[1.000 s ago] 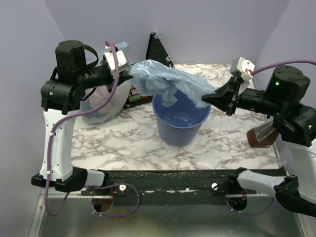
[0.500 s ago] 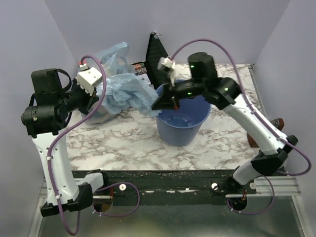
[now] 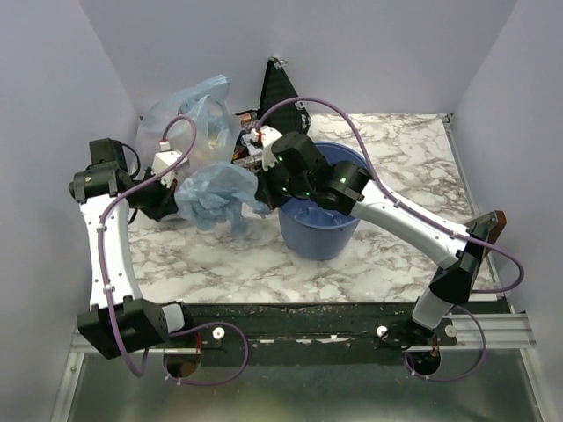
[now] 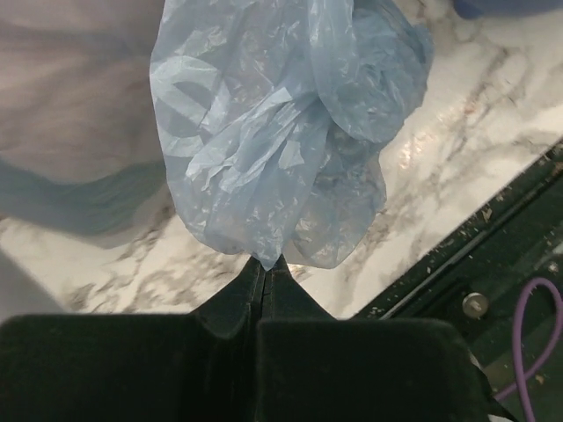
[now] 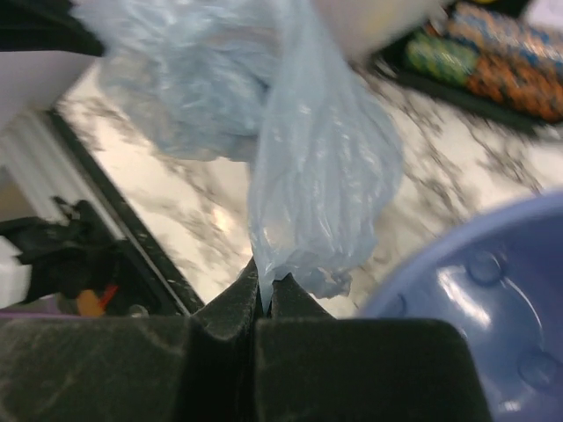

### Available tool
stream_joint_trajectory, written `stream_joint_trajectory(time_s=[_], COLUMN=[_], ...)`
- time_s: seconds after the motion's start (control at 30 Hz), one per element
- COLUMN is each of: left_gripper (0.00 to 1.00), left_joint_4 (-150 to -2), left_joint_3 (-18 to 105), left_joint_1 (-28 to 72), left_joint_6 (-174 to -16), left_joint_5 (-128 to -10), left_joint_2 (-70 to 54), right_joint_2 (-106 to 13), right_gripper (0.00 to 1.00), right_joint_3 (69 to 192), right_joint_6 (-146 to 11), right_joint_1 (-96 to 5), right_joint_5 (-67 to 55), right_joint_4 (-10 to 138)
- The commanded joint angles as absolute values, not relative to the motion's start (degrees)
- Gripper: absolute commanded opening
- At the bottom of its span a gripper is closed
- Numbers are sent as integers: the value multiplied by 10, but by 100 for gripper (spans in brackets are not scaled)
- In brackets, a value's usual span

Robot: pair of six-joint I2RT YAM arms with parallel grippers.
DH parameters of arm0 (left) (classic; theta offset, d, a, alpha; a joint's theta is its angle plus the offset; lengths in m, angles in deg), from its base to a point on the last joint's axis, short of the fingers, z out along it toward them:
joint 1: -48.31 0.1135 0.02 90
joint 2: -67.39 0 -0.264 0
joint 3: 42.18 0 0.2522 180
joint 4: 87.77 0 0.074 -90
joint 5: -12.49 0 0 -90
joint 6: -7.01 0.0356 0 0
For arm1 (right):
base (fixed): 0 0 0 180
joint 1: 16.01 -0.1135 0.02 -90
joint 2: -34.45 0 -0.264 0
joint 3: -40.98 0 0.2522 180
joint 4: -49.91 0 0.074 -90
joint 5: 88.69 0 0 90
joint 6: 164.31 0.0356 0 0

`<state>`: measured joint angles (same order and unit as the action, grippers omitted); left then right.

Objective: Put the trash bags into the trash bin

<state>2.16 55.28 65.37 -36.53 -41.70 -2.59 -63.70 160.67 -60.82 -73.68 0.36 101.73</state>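
The trash bag (image 3: 218,192) is a crumpled light-blue film, bunched up and hanging just left of the trash bin (image 3: 321,236), a round blue bucket. My left gripper (image 3: 182,200) is shut on the bag's left end. My right gripper (image 3: 264,197) reaches across the bin's near-left rim and is shut on the bag's right end. In the left wrist view the bag (image 4: 281,132) balloons out from the closed tips of the left gripper (image 4: 266,262). In the right wrist view a fold of bag (image 5: 317,167) rises from the right gripper (image 5: 267,283), with the bin's rim (image 5: 479,290) at lower right.
A bulging clear bag (image 3: 189,110) of coloured items stands behind the left arm. A black case of chips (image 5: 493,61) lies beyond the bin, beside a black triangular stand (image 3: 280,83). A brown object (image 3: 488,224) sits at the table's right edge. A black rail (image 3: 334,316) runs along the front.
The right arm has swung from the right side across the bin to its left. The left arm has dropped lower. The bag went from stretched above the bin to bunched beside it.
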Motion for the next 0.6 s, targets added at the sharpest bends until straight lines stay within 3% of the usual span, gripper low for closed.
stream_joint_trajectory(time_s=[0.0, 0.33, 0.57], left_gripper=[0, 0, 0], left_joint_4=[129, -96, -36], left_joint_3=[496, 413, 516], left_joint_1=[615, 389, 373], left_joint_6=[-286, -439, -370], left_joint_5=[-349, -406, -469], left_joint_2=[-69, -89, -231], right_joint_2=[-585, -507, -472], right_gripper=[1, 1, 1], right_joint_3=[1533, 1424, 1359], right_joint_6=[-588, -631, -678], right_joint_1=[-717, -705, -670], right_joint_5=[88, 130, 139], right_joint_4=[1050, 1059, 1044])
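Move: Both grippers still pinch the blue trash bag. From the right hand, the trash bin's middle is about 13 cm to the right, 6 cm ahead and 15 cm lower; the open black case is some 20 cm ahead, hardly to either side, and about 25 cm down. The left hand has the bin about 33 cm to its right, 4 cm ahead and 10 cm down, with the full trash bag roughly 18 cm ahead, slightly right, and 12 cm lower. Carry the held bag right and down towards the bin with both grippers shut on it. Sweep the left gripper about 12 cm right while sinking 10, easing back and then forward again as its wrist tips down and turns clockwise. Take the right gripper some 10 cm right and a little lower, its body pushing the bin's near-left rim along. ##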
